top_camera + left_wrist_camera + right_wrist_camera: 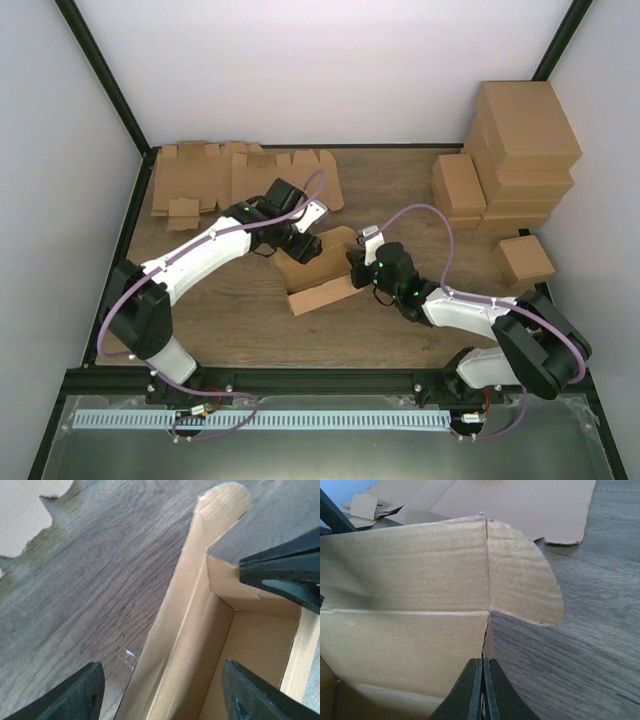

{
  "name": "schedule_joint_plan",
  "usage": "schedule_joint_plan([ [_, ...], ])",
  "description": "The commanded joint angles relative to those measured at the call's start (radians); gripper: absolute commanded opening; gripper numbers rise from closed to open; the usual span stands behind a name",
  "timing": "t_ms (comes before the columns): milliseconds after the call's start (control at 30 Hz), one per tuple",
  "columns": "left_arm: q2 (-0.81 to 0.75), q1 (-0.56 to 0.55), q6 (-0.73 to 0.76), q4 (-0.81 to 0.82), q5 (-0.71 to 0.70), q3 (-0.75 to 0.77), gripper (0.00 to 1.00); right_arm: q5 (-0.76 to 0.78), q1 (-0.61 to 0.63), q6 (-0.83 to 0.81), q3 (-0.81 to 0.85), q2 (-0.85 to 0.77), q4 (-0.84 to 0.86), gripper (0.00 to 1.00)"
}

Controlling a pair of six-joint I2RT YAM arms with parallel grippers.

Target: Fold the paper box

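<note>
The paper box (pixel 318 272) stands half folded in the middle of the table, brown cardboard with raised walls and a rounded flap. My left gripper (pixel 297 243) hangs over its far side. In the left wrist view it (pixel 162 666) is open, one finger outside and one inside the long side wall (pixel 175 645), touching neither. My right gripper (pixel 358 268) is at the box's right end. The right wrist view shows it (pixel 483 662) shut on the thin edge of the end wall, with the tall panel (pixel 410 575) and the rounded flap (pixel 525 580) beyond it.
Flat cardboard blanks (pixel 230 175) lie along the back left of the table. A stack of folded brown boxes (pixel 520 150) stands at the back right, with one small box (pixel 523 260) apart in front of it. Grey walls close in both sides.
</note>
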Motion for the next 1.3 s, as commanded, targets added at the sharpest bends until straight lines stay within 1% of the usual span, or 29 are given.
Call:
schedule_joint_plan([
  [0, 0.028, 0.001, 0.033, -0.035, 0.069, 0.048, 0.6, -0.026, 0.009, -0.044, 0.043, 0.029, 0.009, 0.01],
  [167, 0.064, 0.001, 0.02, -0.054, 0.119, 0.041, 0.34, -0.027, 0.009, -0.054, 0.068, 0.048, -0.005, 0.06],
  [267, 0.07, 0.001, 0.0, -0.045, 0.135, 0.019, 0.22, -0.017, 0.009, -0.058, 0.087, 0.05, -0.026, 0.09],
  [400, 0.067, 0.001, -0.019, -0.018, 0.135, -0.023, 0.14, -0.001, 0.009, -0.063, 0.106, 0.039, -0.062, 0.13],
  [467, 0.068, 0.001, -0.025, -0.01, 0.136, -0.036, 0.1, 0.006, 0.009, -0.067, 0.113, 0.029, -0.076, 0.19],
  [533, 0.068, 0.0, -0.031, -0.002, 0.131, -0.044, 0.08, 0.007, 0.009, -0.069, 0.119, 0.013, -0.101, 0.26],
  [600, 0.068, 0.0, -0.036, 0.003, 0.127, -0.048, 0.05, 0.005, 0.009, -0.064, 0.13, -0.008, -0.136, 0.29],
  [700, 0.067, 0.0, -0.048, 0.009, 0.122, -0.05, 0.04, -0.007, 0.009, -0.045, 0.156, -0.053, -0.216, 0.37],
  [900, 0.062, 0.0, -0.074, 0.025, 0.116, -0.065, 0.04, -0.024, 0.009, 0.05, 0.18, -0.15, -0.411, 0.65],
  [967, 0.059, 0.0, -0.079, 0.028, 0.111, -0.07, 0.04, -0.027, 0.009, 0.102, 0.179, -0.183, -0.491, 0.68],
  [1100, 0.051, 0.0, -0.085, 0.036, 0.112, -0.078, 0.04, -0.067, 0.007, 0.198, 0.164, -0.249, -0.642, 0.69],
  [1267, 0.05, 0.0, -0.092, 0.041, 0.119, -0.079, 0.04, -0.145, 0.007, 0.289, 0.078, -0.404, -0.726, 0.69],
])
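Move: The box stands open between the hands. Its lid panel, the tall wall with the rounded ear, passes between the left hand's open fingers, with the edge about 4 cm straight below the hand point; the box's middle is about 3 cm back, 1 cm right and 8 cm down. The flat blank lies roughly 18 cm ahead, 6 cm left and 14 cm below. The right hand already pinches the box's end corner; the lid's grip spot is about 9 cm left and 2 cm ahead of it, level in height. The lid panel gets pinched by the left fingers, which close fully as that hand sinks about 5 cm and draws back some 2 cm, tilting about 10 degrees. Meanwhile the right hand creeps 1 cm left, opens and frees the end corner, lifts about 4 cm, then backs away some 5 cm and slightly right, sinking a little and tipping down about 15 degrees. ##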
